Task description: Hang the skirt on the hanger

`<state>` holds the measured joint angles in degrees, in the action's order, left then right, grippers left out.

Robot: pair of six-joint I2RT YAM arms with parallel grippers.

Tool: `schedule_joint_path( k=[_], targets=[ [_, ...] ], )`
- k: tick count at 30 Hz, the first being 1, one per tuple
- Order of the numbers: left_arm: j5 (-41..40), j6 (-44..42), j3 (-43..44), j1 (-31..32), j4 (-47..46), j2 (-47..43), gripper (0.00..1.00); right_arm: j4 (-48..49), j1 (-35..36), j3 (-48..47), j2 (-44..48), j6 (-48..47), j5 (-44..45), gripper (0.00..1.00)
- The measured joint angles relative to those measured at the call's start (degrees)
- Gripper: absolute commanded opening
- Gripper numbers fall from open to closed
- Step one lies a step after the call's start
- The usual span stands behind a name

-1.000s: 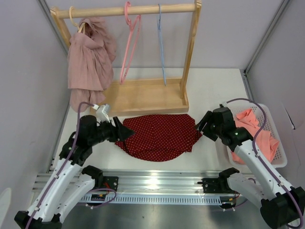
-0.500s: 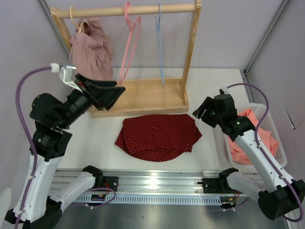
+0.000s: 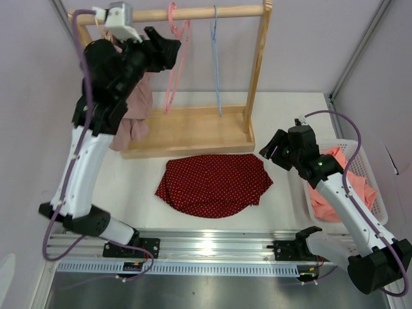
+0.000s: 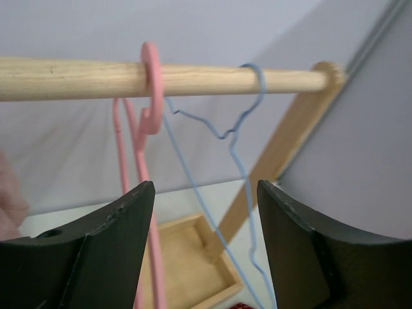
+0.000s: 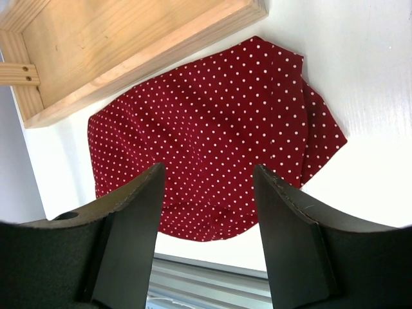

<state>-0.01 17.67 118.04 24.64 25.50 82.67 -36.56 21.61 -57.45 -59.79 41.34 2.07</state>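
Observation:
The red polka-dot skirt (image 3: 215, 184) lies flat on the table in front of the wooden rack; it also shows in the right wrist view (image 5: 212, 135). A pink hanger (image 3: 175, 58) and a thin blue hanger (image 3: 217, 61) hang on the rack's rod (image 3: 193, 13). In the left wrist view the pink hanger (image 4: 132, 161) and blue hanger (image 4: 241, 151) hang just ahead. My left gripper (image 3: 168, 46) is open and empty, raised beside the pink hanger. My right gripper (image 3: 269, 149) is open and empty, above the skirt's right edge.
A pink garment (image 3: 132, 96) hangs at the rack's left end, partly behind my left arm. The rack's wooden base tray (image 3: 193, 132) sits behind the skirt. A white basket (image 3: 370, 187) with an orange cloth (image 3: 341, 167) stands at the right.
My left arm has swung up from the skirt's left edge to the rack's rod, near the pink hanger. The right gripper has barely moved. The skirt lies as before.

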Motion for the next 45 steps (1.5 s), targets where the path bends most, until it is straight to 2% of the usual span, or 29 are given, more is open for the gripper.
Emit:
schedule_joint_path(
  k=[5,9,22,28,36,39,41,42,45],
  targets=[
    [-5.18,-4.33,8.04,0.00,7.56,11.10,0.73,0.11,-0.42,-0.57,0.00,-0.72,-0.35,0.62],
    [-8.00,-6.40,13.84,0.00,11.89,16.70,0.73,0.17,-1.29,-0.79,0.00,-1.27,-0.87,0.62],
    [-11.82,-8.76,13.84,0.07,15.74,17.00,0.62,0.48,-2.49,-0.87,-0.02,-2.19,-3.02,0.63],
    [-13.25,-9.77,13.84,0.92,15.82,17.16,0.50,0.61,-2.62,-0.87,-0.02,-2.43,-3.06,0.61],
    [-14.38,-10.93,13.84,1.60,16.09,17.86,0.42,0.92,-3.13,-0.87,-0.02,-2.49,-3.26,0.61],
    [-14.73,-11.23,13.84,1.73,16.26,18.16,0.31,0.90,-3.30,-0.87,-0.02,-2.58,-3.30,0.59],
    [-14.84,-11.63,13.84,1.77,16.26,18.29,0.20,0.90,-3.37,-0.87,-0.02,-2.64,-3.41,0.59],
    [-14.86,-11.63,13.84,1.81,16.26,18.29,0.20,0.90,-3.39,-0.87,-0.02,-2.64,-3.43,0.59],
    [-15.12,-12.09,14.10,1.84,16.31,18.32,0.00,0.90,-3.56,-0.87,-0.02,-2.67,-3.50,0.59]
  ],
)
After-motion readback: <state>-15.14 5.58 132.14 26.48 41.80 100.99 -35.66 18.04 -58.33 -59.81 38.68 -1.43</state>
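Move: The pink hanger's neck, just under its hook, is about 9 cm ahead of the left hand, in line sideways and roughly 10 cm lower. At about the same distance out, the blue hanger hangs some 11 cm to the hand's right, and the pink skirt already hung up is about 14 cm to its left. From the right hand, the pink neck is roughly 17 cm ahead, 33 cm left and 25 cm up. The left hand dips and reaches forward, about 10 cm each, tilting down before closing on the pink hanger's neck. ##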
